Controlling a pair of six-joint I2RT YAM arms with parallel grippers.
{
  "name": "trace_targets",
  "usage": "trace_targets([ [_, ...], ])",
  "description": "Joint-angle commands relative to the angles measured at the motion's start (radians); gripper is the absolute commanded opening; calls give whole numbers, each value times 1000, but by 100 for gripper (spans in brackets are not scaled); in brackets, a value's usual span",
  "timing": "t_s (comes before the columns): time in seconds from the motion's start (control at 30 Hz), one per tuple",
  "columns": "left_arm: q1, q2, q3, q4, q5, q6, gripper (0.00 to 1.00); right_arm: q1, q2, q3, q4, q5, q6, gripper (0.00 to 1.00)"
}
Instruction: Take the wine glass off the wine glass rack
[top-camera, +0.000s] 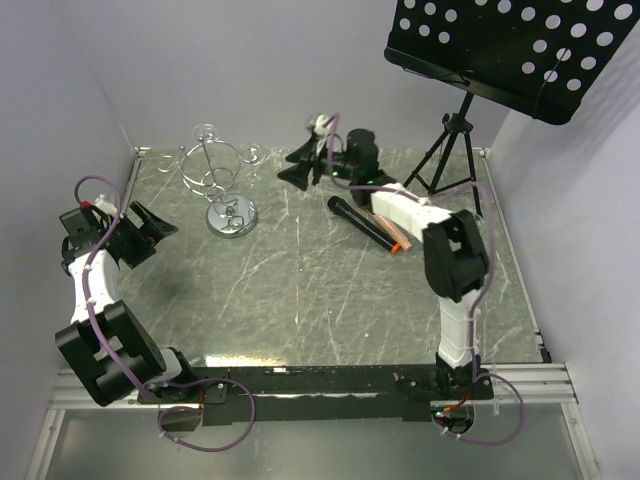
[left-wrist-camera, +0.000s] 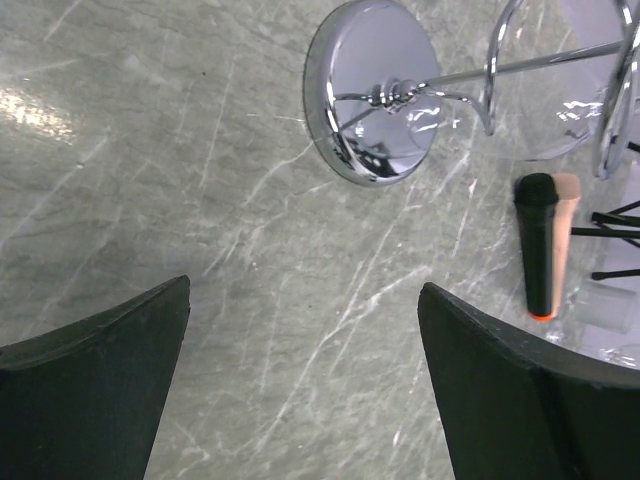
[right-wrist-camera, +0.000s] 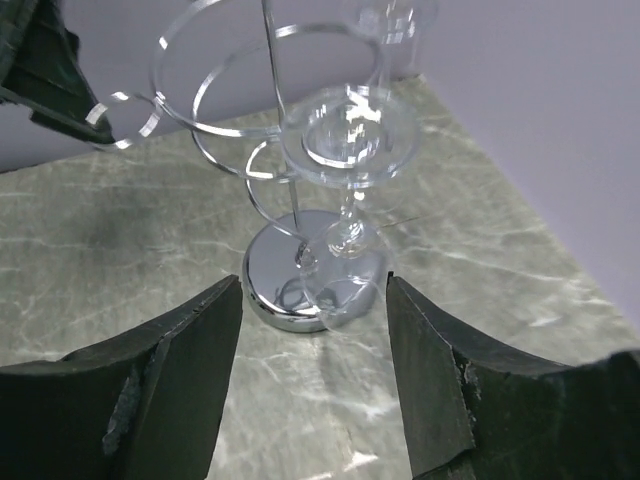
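Note:
The wine glass rack (top-camera: 213, 170) is a chrome wire stand on a round mirror base (top-camera: 232, 216), at the back left of the table. A clear wine glass (top-camera: 252, 158) hangs upside down from its right loops. In the right wrist view the glass (right-wrist-camera: 349, 140) hangs foot up and bowl down in front of the rack's base (right-wrist-camera: 280, 280). My right gripper (right-wrist-camera: 312, 285) is open, with the bowl just ahead of its fingertips and untouched. My right gripper (top-camera: 300, 168) sits right of the glass. My left gripper (top-camera: 152, 225) stands wide open left of the rack, over bare table (left-wrist-camera: 305, 285).
A black microphone (top-camera: 365, 225) with an orange ring lies mid-table, also seen as a microphone (left-wrist-camera: 540, 245) from the left wrist. A black tripod music stand (top-camera: 450, 150) stands at the back right. More clear glass (right-wrist-camera: 390, 25) shows above the hanging glass. Walls close the left and back.

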Motion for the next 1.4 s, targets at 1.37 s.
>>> trace_targets([
  [1.37, -3, -45, 46, -130, -9, 60, 100, 144, 472, 406, 283, 166, 126, 40],
])
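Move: The wine glass hanging upside down on the near right side of the rack is roughly 11 cm to the left of the right hand, 5 cm ahead and 9 cm lower. The rack base stands on the table about 16 cm left, 2 cm back and 26 cm down. The far glass hangs some 9 cm left of and 7 cm beyond the nearer one, at the same height. From the left hand, the aimed-at glass is about 18 cm ahead, 22 cm right and 3 cm up. Towards the hanging glass the right hand reaches about 10 cm left, some 7 cm down and 5 cm forward, bringing its fingertips in under the glass foot with the stem lined up between them. Most of the leftward reach comes first; the hand dips, rises about 3 cm, then sinks again as it eases in. The fingers narrow from two-thirds open to just under half, tips tilting up slightly; contact can't be seen. ##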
